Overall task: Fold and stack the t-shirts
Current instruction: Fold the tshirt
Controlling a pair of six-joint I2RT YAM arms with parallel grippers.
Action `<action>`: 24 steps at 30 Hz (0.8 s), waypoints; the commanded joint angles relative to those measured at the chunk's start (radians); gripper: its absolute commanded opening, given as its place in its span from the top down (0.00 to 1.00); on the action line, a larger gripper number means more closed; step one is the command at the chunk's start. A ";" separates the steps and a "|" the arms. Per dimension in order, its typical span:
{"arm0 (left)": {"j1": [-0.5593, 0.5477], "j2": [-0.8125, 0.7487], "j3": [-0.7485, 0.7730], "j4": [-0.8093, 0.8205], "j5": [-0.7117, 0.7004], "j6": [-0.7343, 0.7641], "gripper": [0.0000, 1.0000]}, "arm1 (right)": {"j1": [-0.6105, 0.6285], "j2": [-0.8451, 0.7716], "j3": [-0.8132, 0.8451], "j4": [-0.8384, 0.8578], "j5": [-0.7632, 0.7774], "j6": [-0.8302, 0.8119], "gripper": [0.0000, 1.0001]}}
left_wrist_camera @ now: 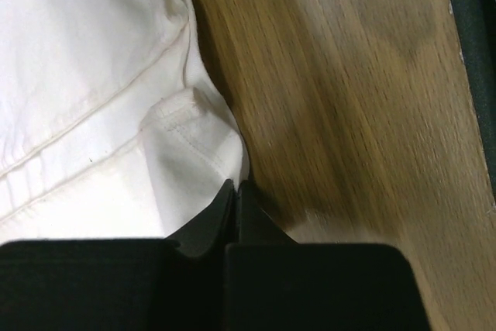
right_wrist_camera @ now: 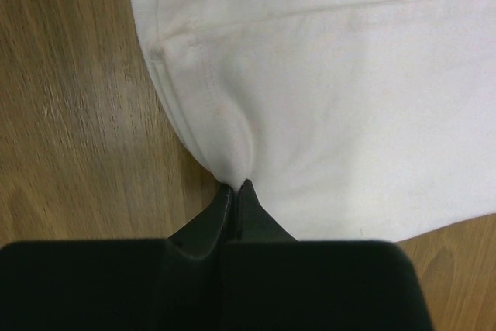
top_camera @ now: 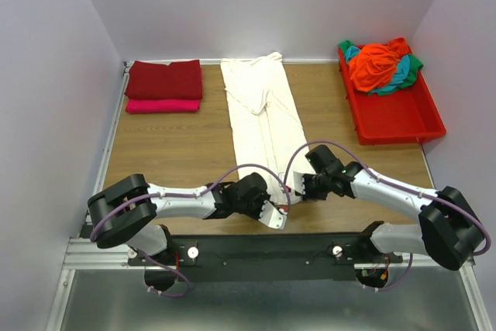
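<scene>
A cream-white t-shirt (top_camera: 260,110), folded into a long strip, lies down the middle of the wooden table (top_camera: 170,153). My left gripper (top_camera: 271,201) sits at the strip's near left corner. In the left wrist view it (left_wrist_camera: 235,185) is shut, with the hem of the white cloth (left_wrist_camera: 77,75) pinched at its tips. My right gripper (top_camera: 298,189) is at the near right corner. In the right wrist view it (right_wrist_camera: 235,185) is shut on a gathered fold of the same shirt (right_wrist_camera: 349,98). A folded dark red t-shirt (top_camera: 164,79) lies on a folded pink one (top_camera: 163,105) at the back left.
A red plastic tray (top_camera: 399,122) stands at the back right, holding a heap of orange, teal and green shirts (top_camera: 380,63). Walls close in the table on the left, back and right. A black rail runs along the near edge by the arm bases.
</scene>
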 commanded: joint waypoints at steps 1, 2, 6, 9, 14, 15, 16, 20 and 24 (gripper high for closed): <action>-0.005 -0.045 -0.047 -0.076 -0.019 0.016 1.00 | -0.004 -0.022 0.027 -0.006 -0.011 0.031 0.99; -0.004 -0.056 -0.053 -0.079 -0.017 0.019 1.00 | -0.005 -0.025 0.029 -0.007 -0.014 0.034 0.99; -0.004 -0.133 -0.061 -0.110 0.027 0.042 1.00 | -0.005 -0.051 0.053 -0.038 -0.033 0.051 0.99; -0.004 -0.189 -0.062 -0.142 0.072 0.062 1.00 | -0.005 -0.068 0.079 -0.078 -0.067 0.049 0.99; -0.004 -0.254 -0.071 -0.176 0.158 0.067 1.00 | -0.005 -0.096 0.128 -0.205 -0.161 0.004 0.99; -0.004 -0.271 -0.071 -0.180 0.184 0.064 1.00 | -0.005 -0.097 0.134 -0.242 -0.175 -0.013 0.99; -0.004 -0.277 -0.070 -0.183 0.193 0.062 1.00 | -0.005 -0.108 0.140 -0.259 -0.181 -0.016 0.99; -0.004 -0.297 -0.035 -0.234 0.244 0.041 1.00 | -0.005 -0.151 0.174 -0.349 -0.211 -0.038 0.99; -0.034 -0.321 -0.010 -0.272 0.296 0.016 1.00 | -0.005 -0.198 0.203 -0.481 -0.242 -0.073 1.00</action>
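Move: Each hand already has the near end of the white t-shirt pinched low over the table, the right hand at its right corner. The table's near edge lies straight back, about 9 cm from the left hand and 12 cm from the right. The shirt's far end is roughly 40 cm ahead and 2 cm left of the left hand, or 38 cm ahead and 13 cm left of the right hand. From the right hand, the red basket's middle is some 26 cm ahead and 24 cm to the right. Drawing the t-shirt's near end up and back towards the table's near edge, both hands keep their fingers shut on the cloth. The left first slides about 2 cm left, then climbs and retreats by 4 to 5 cm each; the right lifts first, about 6 cm in all, then also draws back some 3 cm, tilting slightly. ##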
